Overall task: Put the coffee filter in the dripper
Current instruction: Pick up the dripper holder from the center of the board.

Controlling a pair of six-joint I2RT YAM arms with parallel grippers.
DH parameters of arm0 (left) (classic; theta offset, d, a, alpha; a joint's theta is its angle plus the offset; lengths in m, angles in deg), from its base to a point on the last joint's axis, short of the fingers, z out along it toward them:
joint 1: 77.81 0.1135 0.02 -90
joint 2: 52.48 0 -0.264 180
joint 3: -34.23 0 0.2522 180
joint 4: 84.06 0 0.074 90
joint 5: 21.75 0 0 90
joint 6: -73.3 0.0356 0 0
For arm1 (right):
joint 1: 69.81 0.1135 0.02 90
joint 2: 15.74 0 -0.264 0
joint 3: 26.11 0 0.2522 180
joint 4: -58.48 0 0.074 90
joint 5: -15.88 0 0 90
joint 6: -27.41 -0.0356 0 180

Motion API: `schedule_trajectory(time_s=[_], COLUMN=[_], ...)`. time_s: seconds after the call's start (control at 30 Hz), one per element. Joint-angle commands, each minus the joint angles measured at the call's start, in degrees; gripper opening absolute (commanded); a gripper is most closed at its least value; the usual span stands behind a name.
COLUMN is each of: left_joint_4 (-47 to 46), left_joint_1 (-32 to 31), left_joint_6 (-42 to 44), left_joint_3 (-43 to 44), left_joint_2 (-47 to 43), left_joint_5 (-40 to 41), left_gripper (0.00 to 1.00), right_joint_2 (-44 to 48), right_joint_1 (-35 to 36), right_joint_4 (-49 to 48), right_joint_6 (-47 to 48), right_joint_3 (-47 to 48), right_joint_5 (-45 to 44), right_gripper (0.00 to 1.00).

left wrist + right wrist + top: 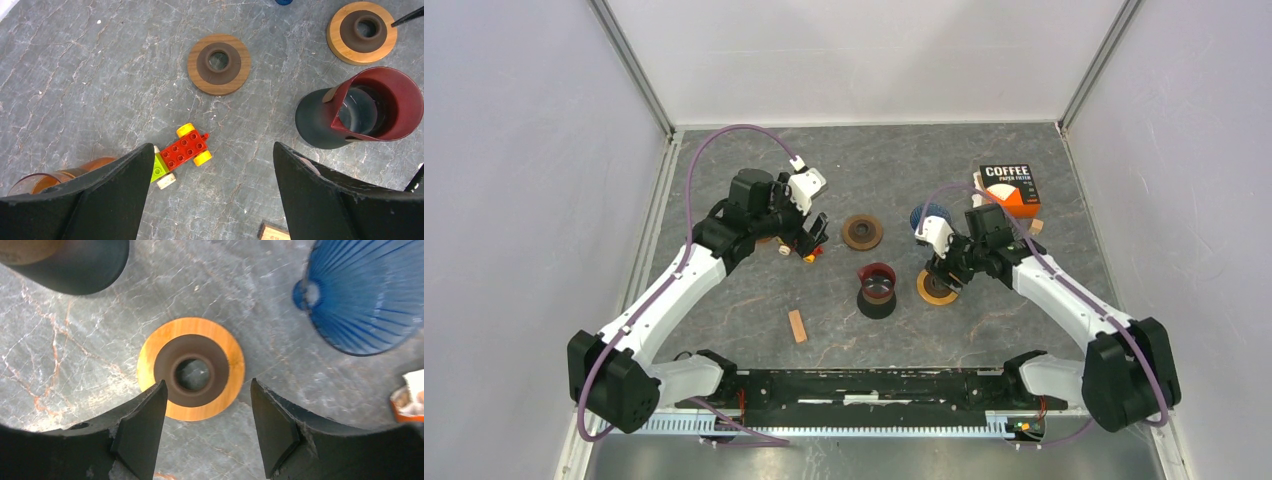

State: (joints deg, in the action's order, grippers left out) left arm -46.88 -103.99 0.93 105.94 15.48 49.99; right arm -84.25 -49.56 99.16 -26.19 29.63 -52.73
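The orange-and-black coffee filter box (1009,190) stands at the back right; no loose filter shows. A blue ribbed dripper (370,295) lies just left of the box (929,215). A dark red cone on a black base (877,288) stands mid-table. My right gripper (207,382) is open, its fingertips straddling the near edge of a wooden ring with a brown collar (191,367), and nothing is gripped. My left gripper (212,145) is open wide above bare table, beside a small toy car (185,150).
A second brown ring (862,232) lies behind the red cone. A wooden block (797,325) lies toward the front. An orange tumbler (60,177) stands upright by my left finger. White walls enclose the table on three sides.
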Motion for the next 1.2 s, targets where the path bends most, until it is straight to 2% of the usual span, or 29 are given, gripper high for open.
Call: schedule_trajectory(time_s=[0.0, 0.8, 0.87, 1.17], left_joint_4=[-2.5, -2.6, -2.5, -1.2], left_joint_1=[-0.3, -0.3, -0.3, -0.4], left_joint_6=[-1.8, -1.0, -0.8, 0.3], left_joint_3=[0.5, 0.1, 0.1, 1.5], left_joint_2=[-1.7, -2.6, -2.5, -1.4], left_joint_5=[-0.3, -0.3, -0.4, -0.5], left_gripper=[0.94, 0.94, 0.94, 0.94], right_joint_2=[-3.3, -11.4, -12.3, -11.6], right_joint_1=[0.9, 3.6, 3.6, 3.3], right_joint_4=[1.6, -0.8, -1.0, 0.7], right_joint_6=[1.5, 2.5, 2.5, 3.2], right_joint_3=[-0.8, -3.3, -3.2, -0.8], right_joint_5=[1.8, 1.2, 1.4, 2.6], right_gripper=[0.67, 0.50, 0.44, 0.01])
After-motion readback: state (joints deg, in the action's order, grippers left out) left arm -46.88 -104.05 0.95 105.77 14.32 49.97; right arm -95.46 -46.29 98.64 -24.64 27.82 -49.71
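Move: The dripper holder lies almost under my right hand, about 1 cm back, 1 cm left and 7 cm below. The blue dripper stands about 15 cm ahead and 3 cm left of that hand. The dark red carafe stands roughly 16 cm left and 4 cm back, and the dark wooden ring lies some 19 cm left and 12 cm ahead. From my left hand the holder lies about 29 cm right, 4 cm back and 19 cm below. I lower my right hand about 6 cm onto the dripper holder, drawing back some 3 cm and edging slightly left, while the fingers tip about 10 degrees steeper. Once down I stay low and shut the fingers from well open to nearly closed, pinching the dark collar at the near edge of its hole. ##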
